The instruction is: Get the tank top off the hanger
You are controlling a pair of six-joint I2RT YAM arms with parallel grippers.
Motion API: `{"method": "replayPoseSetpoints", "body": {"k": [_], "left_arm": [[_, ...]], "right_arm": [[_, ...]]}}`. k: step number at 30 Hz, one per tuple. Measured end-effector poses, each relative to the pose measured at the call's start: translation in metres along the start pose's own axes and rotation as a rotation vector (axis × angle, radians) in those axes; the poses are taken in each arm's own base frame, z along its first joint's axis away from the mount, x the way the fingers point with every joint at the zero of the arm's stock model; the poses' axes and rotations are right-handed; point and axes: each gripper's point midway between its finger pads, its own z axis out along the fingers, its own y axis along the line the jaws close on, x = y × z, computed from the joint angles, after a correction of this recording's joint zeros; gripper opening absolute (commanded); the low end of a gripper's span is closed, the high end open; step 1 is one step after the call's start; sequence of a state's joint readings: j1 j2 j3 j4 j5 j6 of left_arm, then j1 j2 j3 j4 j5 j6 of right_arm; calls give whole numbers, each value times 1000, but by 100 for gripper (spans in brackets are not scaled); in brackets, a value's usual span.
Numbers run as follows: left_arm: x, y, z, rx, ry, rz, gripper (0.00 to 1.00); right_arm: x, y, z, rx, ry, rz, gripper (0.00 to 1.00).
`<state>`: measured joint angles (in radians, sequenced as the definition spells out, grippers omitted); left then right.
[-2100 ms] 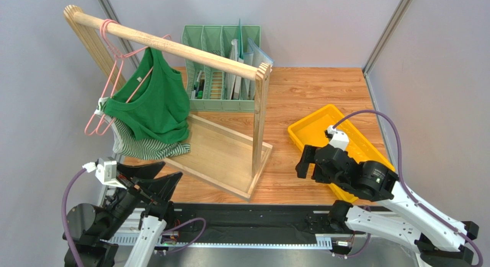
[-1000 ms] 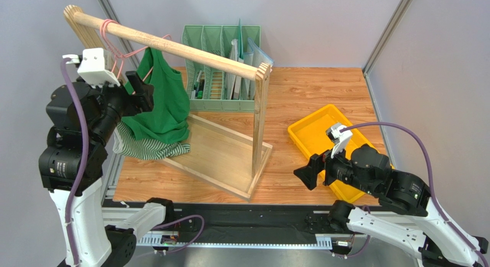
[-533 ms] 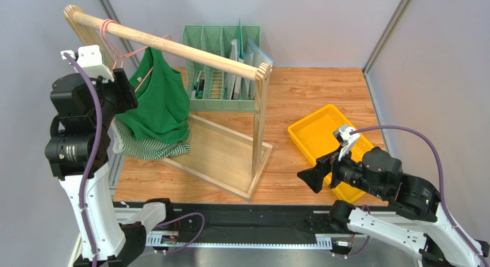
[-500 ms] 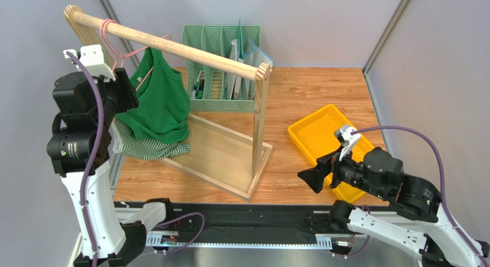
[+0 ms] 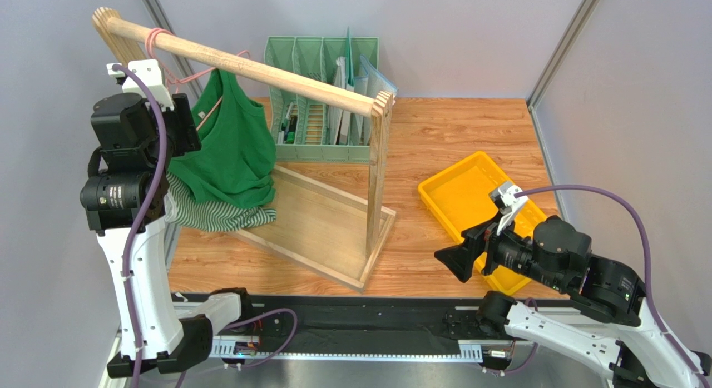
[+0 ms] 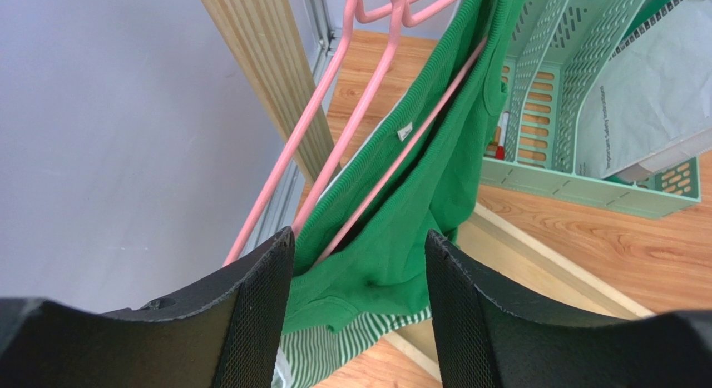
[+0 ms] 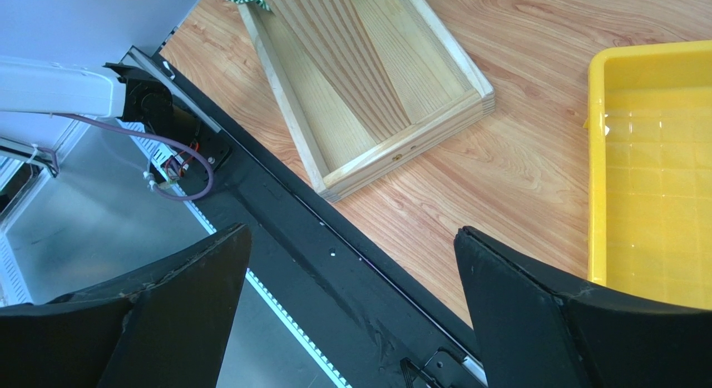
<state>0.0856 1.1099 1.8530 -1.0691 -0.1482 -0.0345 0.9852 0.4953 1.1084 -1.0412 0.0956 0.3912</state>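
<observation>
A green tank top (image 5: 230,150) hangs on a pink hanger (image 5: 171,79) from the wooden rail (image 5: 251,69) of a clothes rack. In the left wrist view the tank top (image 6: 418,204) and the hanger's pink wires (image 6: 334,154) lie just ahead of the fingers. A green-and-white striped garment (image 5: 213,213) hangs below it. My left gripper (image 5: 185,129) is raised beside the tank top's left edge, open and empty. My right gripper (image 5: 458,256) is open and empty, high over the table's front edge, left of the yellow tray.
The rack's wooden base (image 5: 322,225) and right post (image 5: 378,167) stand mid-table. A green file organiser (image 5: 322,100) with papers sits behind the rack. A yellow tray (image 5: 468,196) lies at the right. The black front rail (image 7: 334,255) runs under my right gripper.
My left arm rose from the table's front edge to the hanger's height, then shifted slightly right towards the tank top. My right gripper rose.
</observation>
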Motion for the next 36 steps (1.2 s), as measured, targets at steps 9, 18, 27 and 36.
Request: {"method": "replayPoseSetpoints", "body": {"k": [9,18,27,36], "left_arm": [[-4,4,5,-23,-8,10,67],[-11,2,13,-14,-32,30,59],[2,-7,30,24,16,39,42],[2,-18,34,76,14,10,24]], "right_arm": [[1,3,3,-11,14,-1,100],[1,5,3,-20,17,3,100],[0,6,2,-25,15,5,100],[0,7,2,-25,15,12,100]]}}
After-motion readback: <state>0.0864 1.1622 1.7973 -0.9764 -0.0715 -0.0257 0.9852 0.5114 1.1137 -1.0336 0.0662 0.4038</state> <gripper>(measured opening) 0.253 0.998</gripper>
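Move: The near arm of the pink hanger carrying the green tank top is just ahead of the left hand: about 3 cm forward, 2 cm left and slightly lower. The second hanger's near arm is level with it, some 3 cm farther left. The tank top hangs about 6 cm ahead, 6 cm right and 12 cm below the left hand. From the idle right hand the hanger arm is roughly 20 cm ahead, 55 cm left and 15 cm higher. The tank top's hanger arm is taken between the left fingertips: the hand eases forward about 4 cm, first rising under a centimetre and edging left, then dipping and drifting about 1.5 cm right. In the second half the half-open fingers draw in to a narrow gap around the pink rod, the left finger coming between the two hangers' near arms. ##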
